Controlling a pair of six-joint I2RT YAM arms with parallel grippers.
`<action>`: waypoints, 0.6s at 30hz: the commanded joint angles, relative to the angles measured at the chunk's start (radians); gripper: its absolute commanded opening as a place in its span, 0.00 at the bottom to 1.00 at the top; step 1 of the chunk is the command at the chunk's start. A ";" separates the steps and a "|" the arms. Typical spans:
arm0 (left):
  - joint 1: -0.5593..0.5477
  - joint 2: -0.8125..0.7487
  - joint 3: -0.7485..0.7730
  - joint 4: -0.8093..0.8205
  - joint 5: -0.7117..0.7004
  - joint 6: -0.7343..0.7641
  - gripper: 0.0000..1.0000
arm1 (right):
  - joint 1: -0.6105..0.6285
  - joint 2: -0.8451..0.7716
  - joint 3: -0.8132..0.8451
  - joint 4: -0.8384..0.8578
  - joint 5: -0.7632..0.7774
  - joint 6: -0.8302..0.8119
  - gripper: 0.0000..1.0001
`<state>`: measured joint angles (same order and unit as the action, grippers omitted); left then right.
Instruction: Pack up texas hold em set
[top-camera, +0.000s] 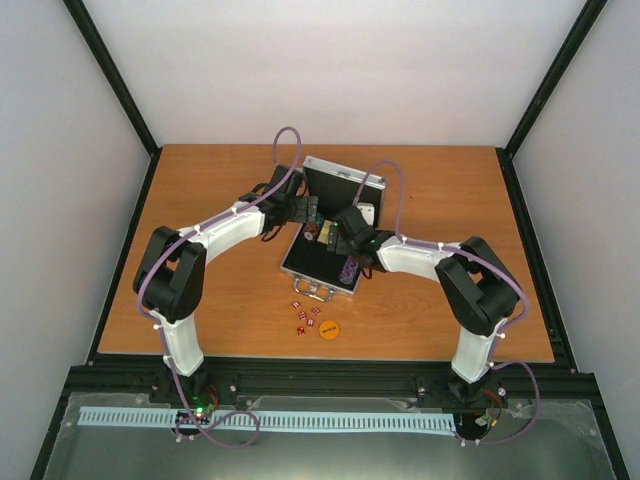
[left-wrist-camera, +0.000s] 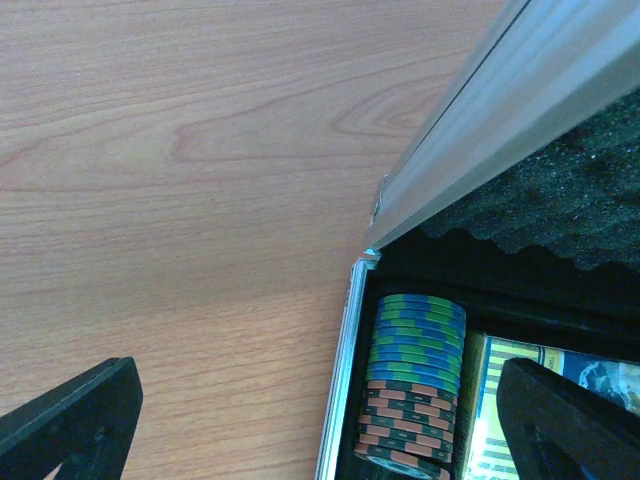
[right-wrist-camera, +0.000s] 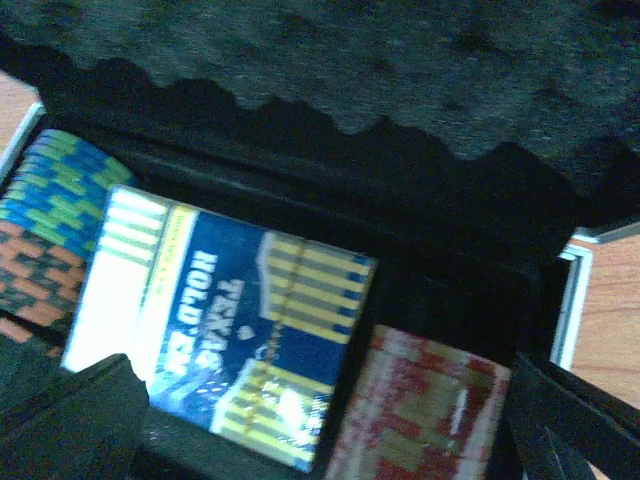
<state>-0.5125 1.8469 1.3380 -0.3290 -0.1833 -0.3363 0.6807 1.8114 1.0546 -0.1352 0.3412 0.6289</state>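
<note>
The silver case (top-camera: 300, 272) lies open mid-table, its lid (top-camera: 343, 180) standing upright behind. Inside, a row of blue-green and orange-black chips (left-wrist-camera: 412, 385) lies along the left wall, beside the blue-yellow card deck (right-wrist-camera: 230, 350). Red-white chips (right-wrist-camera: 425, 410) lie to the right of the deck. My left gripper (left-wrist-camera: 320, 440) hangs open over the case's left edge (left-wrist-camera: 345, 380), one finger above bare wood and the other above the deck. My right gripper (right-wrist-camera: 320, 440) hangs open over the deck and red chips. Both hold nothing. Several red dice (top-camera: 305, 315) and the orange disc (top-camera: 329, 328) lie on the table in front of the case.
Wavy black foam (right-wrist-camera: 350, 60) lines the raised lid close ahead of both grippers. The metal handle (top-camera: 317, 291) sticks out from the case's near side towards the dice. Both arms (top-camera: 225, 228) reach in from the sides and meet over the case.
</note>
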 joint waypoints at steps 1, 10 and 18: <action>0.004 0.012 0.021 0.022 -0.015 0.014 1.00 | 0.065 -0.035 0.030 0.031 0.094 0.017 1.00; 0.004 0.003 0.023 0.016 -0.016 0.016 1.00 | 0.091 -0.059 0.102 -0.026 -0.075 -0.137 1.00; 0.003 -0.031 0.014 0.009 -0.032 0.017 1.00 | 0.026 0.151 0.320 -0.180 -0.340 -0.354 1.00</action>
<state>-0.5098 1.8481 1.3380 -0.3210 -0.2054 -0.3359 0.7395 1.8542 1.2785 -0.2161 0.1383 0.4019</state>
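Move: The blue-green and orange chip stack lying at the case's left side is about 12 cm left of the right gripper, 8 cm farther out and some 7 cm below. The card box is 6 cm ahead of that gripper and 5 cm to its left, the red chip stack 4 cm ahead and 3 cm to its right, both about 8 cm below. From the left gripper, the chip stack lies 3 cm ahead, 5 cm right and 9 cm down. Swing the open right gripper left, about 8 cm across the case from over the card box side towards the blue-green and orange chip stack and the waiting left gripper, lifting it some 5 cm on the way. Turn it about 20 degrees counter-clockwise as it goes, fingers wide open and holding nothing. ##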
